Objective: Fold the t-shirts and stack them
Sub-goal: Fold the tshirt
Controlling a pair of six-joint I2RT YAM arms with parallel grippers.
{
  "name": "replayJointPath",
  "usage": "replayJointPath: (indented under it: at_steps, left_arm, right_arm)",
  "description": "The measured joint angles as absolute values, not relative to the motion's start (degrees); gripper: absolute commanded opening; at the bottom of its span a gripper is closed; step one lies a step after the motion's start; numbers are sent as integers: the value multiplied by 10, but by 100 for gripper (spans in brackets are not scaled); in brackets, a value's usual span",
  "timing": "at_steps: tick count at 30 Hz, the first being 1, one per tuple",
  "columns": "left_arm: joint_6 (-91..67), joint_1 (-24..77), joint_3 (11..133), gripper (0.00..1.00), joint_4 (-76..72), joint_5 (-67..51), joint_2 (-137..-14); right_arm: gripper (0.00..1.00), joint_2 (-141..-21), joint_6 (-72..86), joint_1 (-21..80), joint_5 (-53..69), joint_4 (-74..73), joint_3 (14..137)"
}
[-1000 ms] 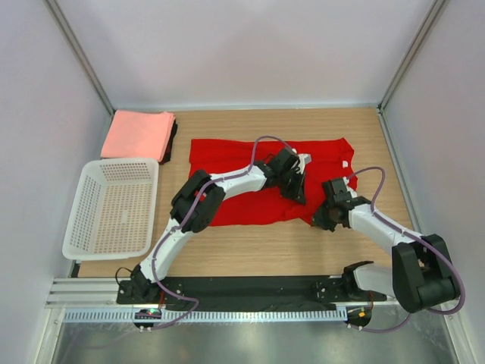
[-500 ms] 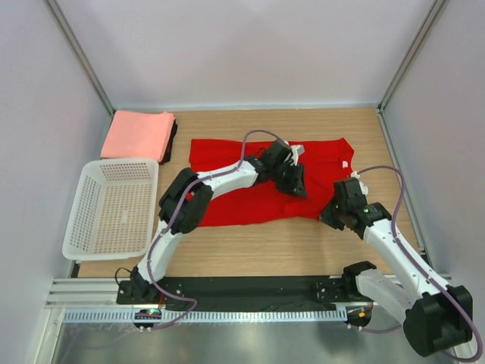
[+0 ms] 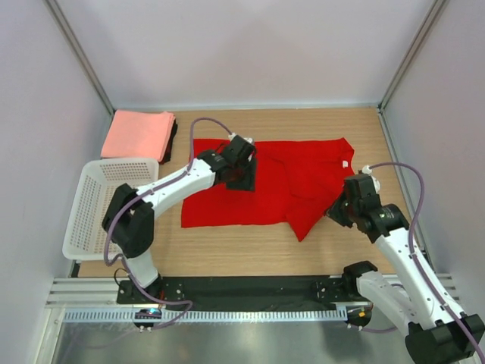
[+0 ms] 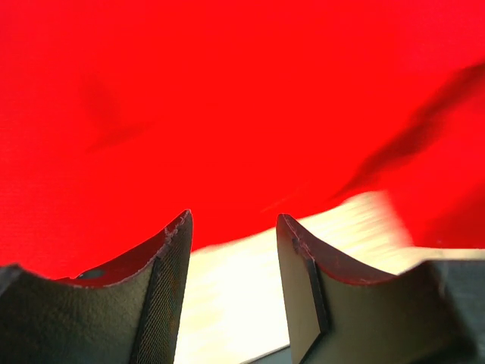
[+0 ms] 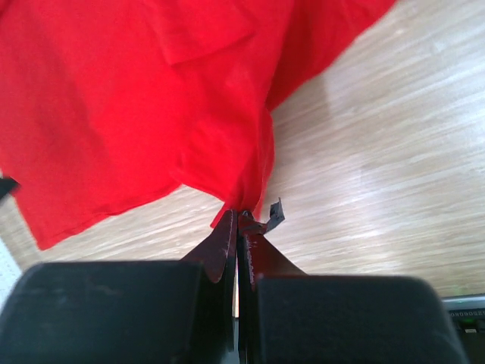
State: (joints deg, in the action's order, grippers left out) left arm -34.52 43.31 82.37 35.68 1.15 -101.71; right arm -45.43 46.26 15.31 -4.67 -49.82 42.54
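A bright red t-shirt (image 3: 265, 201) lies spread on the wooden table, its right part bunched into a pointed flap. Over the shirt's left half hovers my left gripper (image 3: 242, 180), open, with nothing between its fingers; in the left wrist view (image 4: 233, 227) only red cloth (image 4: 227, 91) and wood show past the tips. My right gripper (image 3: 338, 211) is shut on the red shirt's right edge, the cloth (image 5: 114, 98) pinched at its tips (image 5: 241, 218). A stack of folded t-shirts, salmon-pink (image 3: 138, 134) over a dark one (image 3: 171, 145), sits at the back left.
A white mesh basket (image 3: 114, 208) stands at the left, just in front of the folded stack. Bare wood (image 3: 227, 246) runs along the near edge. Metal frame posts and grey walls bound the table on both sides and at the back.
My left gripper opened, let go of the red shirt and swung left across it. My right gripper, still shut on the edge, pulled slightly right, bunching the shirt's right side.
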Motion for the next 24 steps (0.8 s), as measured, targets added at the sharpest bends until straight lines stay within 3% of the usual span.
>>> replayJointPath:
  at_steps: [8, 24]
  left_arm:
    - [-382, 402, 633, 51, 431, 86, -870]
    - [-478, 237, 403, 50, 385, 56, -680]
  right_arm:
    - [1, -449, 458, 153, -28, -499, 452]
    - [1, -387, 494, 153, -86, -517, 452]
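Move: The red t-shirt's near left corner, lying flat, is about 22 cm to the left hand's left, 6 cm back and 11 cm below. The white basket's middle is roughly 24 cm left of that corner and 6 cm farther out; the folded pink shirt is some 16 cm left of it and 32 cm farther out. From the right hand, which already pinches the shirt's near right part off the table, that corner is about 48 cm left, 2 cm ahead and 12 cm down. Sweeping left over the flat shirt, the empty left hand travels some 20 cm while drawing back and sinking more slowly, easing to a stop close by the near left corner; it turns about 30 degrees counter-clockwise, fingers staying half open, short of the cloth. The right hand keeps its pinch and rises another 3 to 4 cm, tipping its fingers slightly outward. ##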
